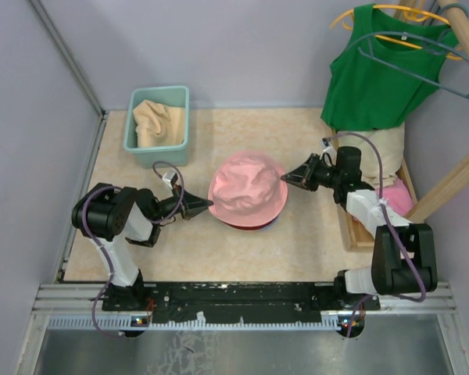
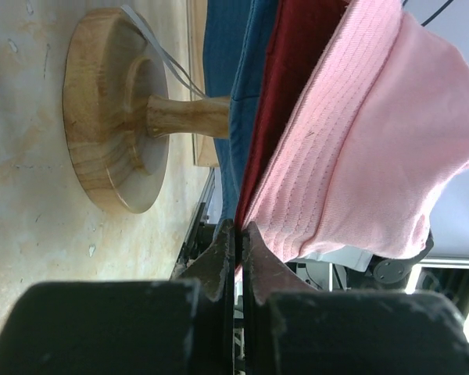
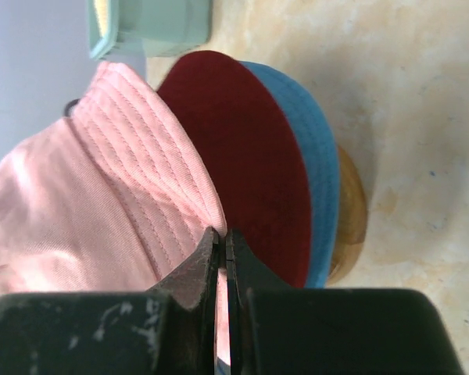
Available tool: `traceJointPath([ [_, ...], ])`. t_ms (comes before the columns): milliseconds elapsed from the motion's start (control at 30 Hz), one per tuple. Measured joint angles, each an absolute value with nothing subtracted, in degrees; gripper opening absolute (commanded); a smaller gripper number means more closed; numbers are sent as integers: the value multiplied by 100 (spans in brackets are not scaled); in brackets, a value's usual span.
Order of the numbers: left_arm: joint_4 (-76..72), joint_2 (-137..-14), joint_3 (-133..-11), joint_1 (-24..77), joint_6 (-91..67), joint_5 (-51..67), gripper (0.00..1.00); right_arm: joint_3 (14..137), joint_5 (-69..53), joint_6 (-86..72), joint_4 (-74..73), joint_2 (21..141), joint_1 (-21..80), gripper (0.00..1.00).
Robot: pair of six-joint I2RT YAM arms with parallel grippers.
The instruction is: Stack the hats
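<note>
The pink hat (image 1: 247,190) lies on top of a dark red hat (image 3: 242,156) and a blue hat (image 3: 320,172), all on a round wooden stand (image 2: 113,109). My left gripper (image 1: 207,205) is shut on the pink hat's left brim; in the left wrist view the brim (image 2: 297,211) runs into the closed tips (image 2: 240,226). My right gripper (image 1: 285,178) is shut on the right brim, with pink cloth pinched between its jaws (image 3: 223,231). A beige hat (image 1: 156,121) lies crumpled in the teal basket (image 1: 133,129) at the back left.
A green tank top (image 1: 379,66) hangs on a hanger at the back right, above a wooden rack (image 1: 453,180) with beige and pink cloth (image 1: 399,199) beside the right arm. Grey walls close in the table on the left, back and right.
</note>
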State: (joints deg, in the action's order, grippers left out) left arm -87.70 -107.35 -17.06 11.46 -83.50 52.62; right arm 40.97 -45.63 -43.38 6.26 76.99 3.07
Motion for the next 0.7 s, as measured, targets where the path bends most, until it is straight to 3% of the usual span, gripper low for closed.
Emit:
traceJointPath([
  [300, -8772, -10735, -1747, 1135, -8261, 5334, 0, 4091, -3938, -3760, 47, 8357, 642, 0],
  [700, -8790, -10912, -1804, 1135, -8307, 5387, 0, 4110, -3524, -3562, 3, 8287, 926, 0],
])
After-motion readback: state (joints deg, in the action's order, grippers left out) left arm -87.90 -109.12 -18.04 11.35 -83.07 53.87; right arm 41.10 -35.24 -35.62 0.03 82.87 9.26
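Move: The pink hat, its brim still pinched in both hands, has its middle about 9 cm to the right hand's left and 2 cm back, nearly at its height. Under it the maroon hat sits at the same spot some 3 cm below the hand, and the wooden stand's base about 9 cm left, 1 cm back and 15 cm down. For the left hand, the pink hat's middle lies about 10 cm right, 4 cm ahead and 4 cm above. The pink hat's right brim edge, still pinched in the shut right fingers, is drawn down quickly beside the stacked hats by about 6.5 cm, ending roughly 1 cm back and 1 cm farther left, while the fingertips tip some 13 degrees further down. The right hand then holds low; the left keeps its pinch on the opposite edge, almost still, as the anchor. ##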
